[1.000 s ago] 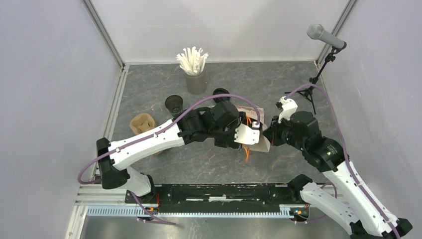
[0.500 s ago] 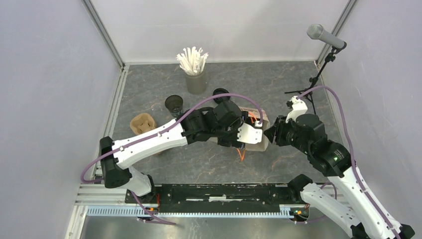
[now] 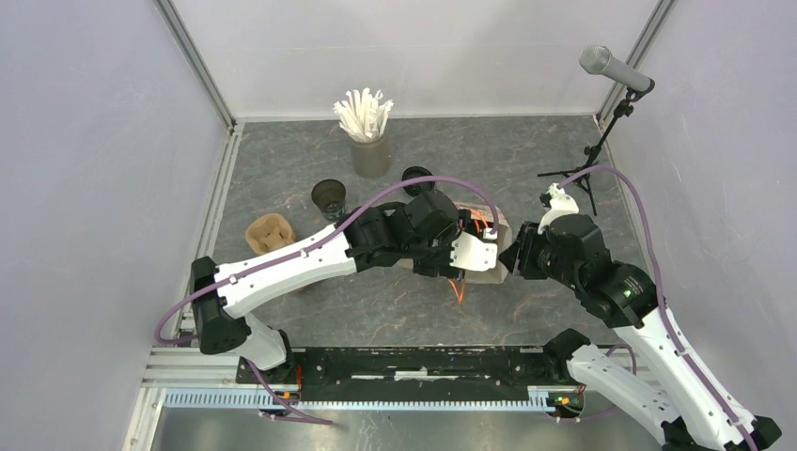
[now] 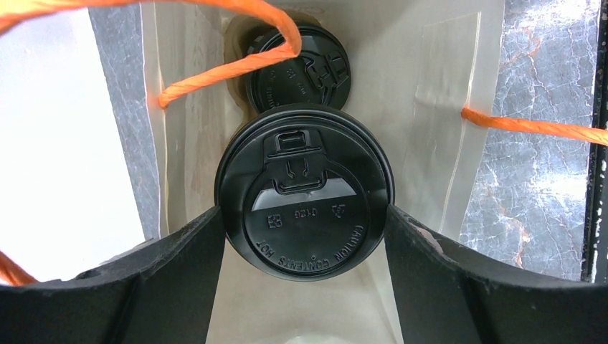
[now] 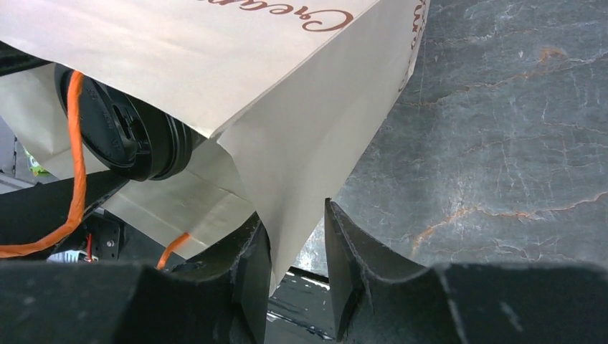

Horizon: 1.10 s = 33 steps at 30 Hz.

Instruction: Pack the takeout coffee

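Observation:
In the left wrist view a black lidded takeout coffee cup sits between the fingers of my left gripper, which is shut on it at the lid's sides. The cup hangs inside a white paper bag with orange rope handles. A second lidded cup stands deeper in the bag. From above, my left gripper is at the bag's mouth. My right gripper is open, with the bag's corner loose between its fingers. A lidless black cup stands on the table.
A grey cup of white straws stands at the back. A black lid or cup lies near it. A brown pulp carrier lies at the left. A microphone on a stand is at the back right.
My right gripper has opened and let go of the bag's edge, after drawing back a little to the right. The left gripper still holds the cup in the bag.

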Tool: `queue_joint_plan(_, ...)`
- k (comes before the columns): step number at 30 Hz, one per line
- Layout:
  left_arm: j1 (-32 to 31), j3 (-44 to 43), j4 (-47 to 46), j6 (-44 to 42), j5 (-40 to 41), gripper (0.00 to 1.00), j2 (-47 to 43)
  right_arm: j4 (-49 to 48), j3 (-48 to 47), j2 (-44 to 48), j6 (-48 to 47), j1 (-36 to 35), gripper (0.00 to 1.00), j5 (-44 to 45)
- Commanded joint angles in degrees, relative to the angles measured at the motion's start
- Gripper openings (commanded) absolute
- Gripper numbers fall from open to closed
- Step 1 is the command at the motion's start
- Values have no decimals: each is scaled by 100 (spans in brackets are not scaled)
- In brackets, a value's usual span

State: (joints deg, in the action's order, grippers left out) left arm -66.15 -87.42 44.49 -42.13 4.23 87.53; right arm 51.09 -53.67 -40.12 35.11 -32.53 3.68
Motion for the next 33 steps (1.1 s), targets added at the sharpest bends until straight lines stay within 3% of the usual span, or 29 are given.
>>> queue_joint_plan(1,-56,-196,-283,-256,-38,33,71,-354,28,-39,214,-10,37,24)
queue_joint_plan(5,-69,-348,-285,-178,-34,33,153,-382,24,-198,244,-7,36,141)
queue_joint_plan(9,-66,-388,-275,-130,12,33,148,-346,-128,-302,-13,-14,11,360)
queue_joint_plan(12,-65,-330,-146,-214,81,33,77,-370,23,-245,-185,-7,4,146)
queue_joint_plan(33,-142,415,-109,-921,691,31,-225,-353,164,-52,-791,-8,0,-351)
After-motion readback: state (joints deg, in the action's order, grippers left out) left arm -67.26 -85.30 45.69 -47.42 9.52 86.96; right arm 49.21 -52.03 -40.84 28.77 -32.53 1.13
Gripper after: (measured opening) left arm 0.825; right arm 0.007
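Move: The left hand already holds a lidded cup inside the paper bag. The empty tray pocket lies about 4 cm ahead of it, 5 cm to its right and 14 cm below; the packed cup stands some 6 cm ahead, 8 cm right and 12 cm below. The bag's near right mouth edge sits between the right hand's part-open fingers, about 1 cm to that hand's left and level with it, with the held cup roughly 9 cm left, 2 cm ahead and level. Forward and slightly down, about 1 cm each, the right hand slips its fingers over the bag's mouth edge and shuts them, pinching the paper, then eases back 1 cm while turning slightly counter-clockwise. The left hand, keeping its grip on the cup, edges right a little, returns left some 2 cm, and sinks slightly at the last, its fingertips tilting under 10 degrees, mostly left and forward. ##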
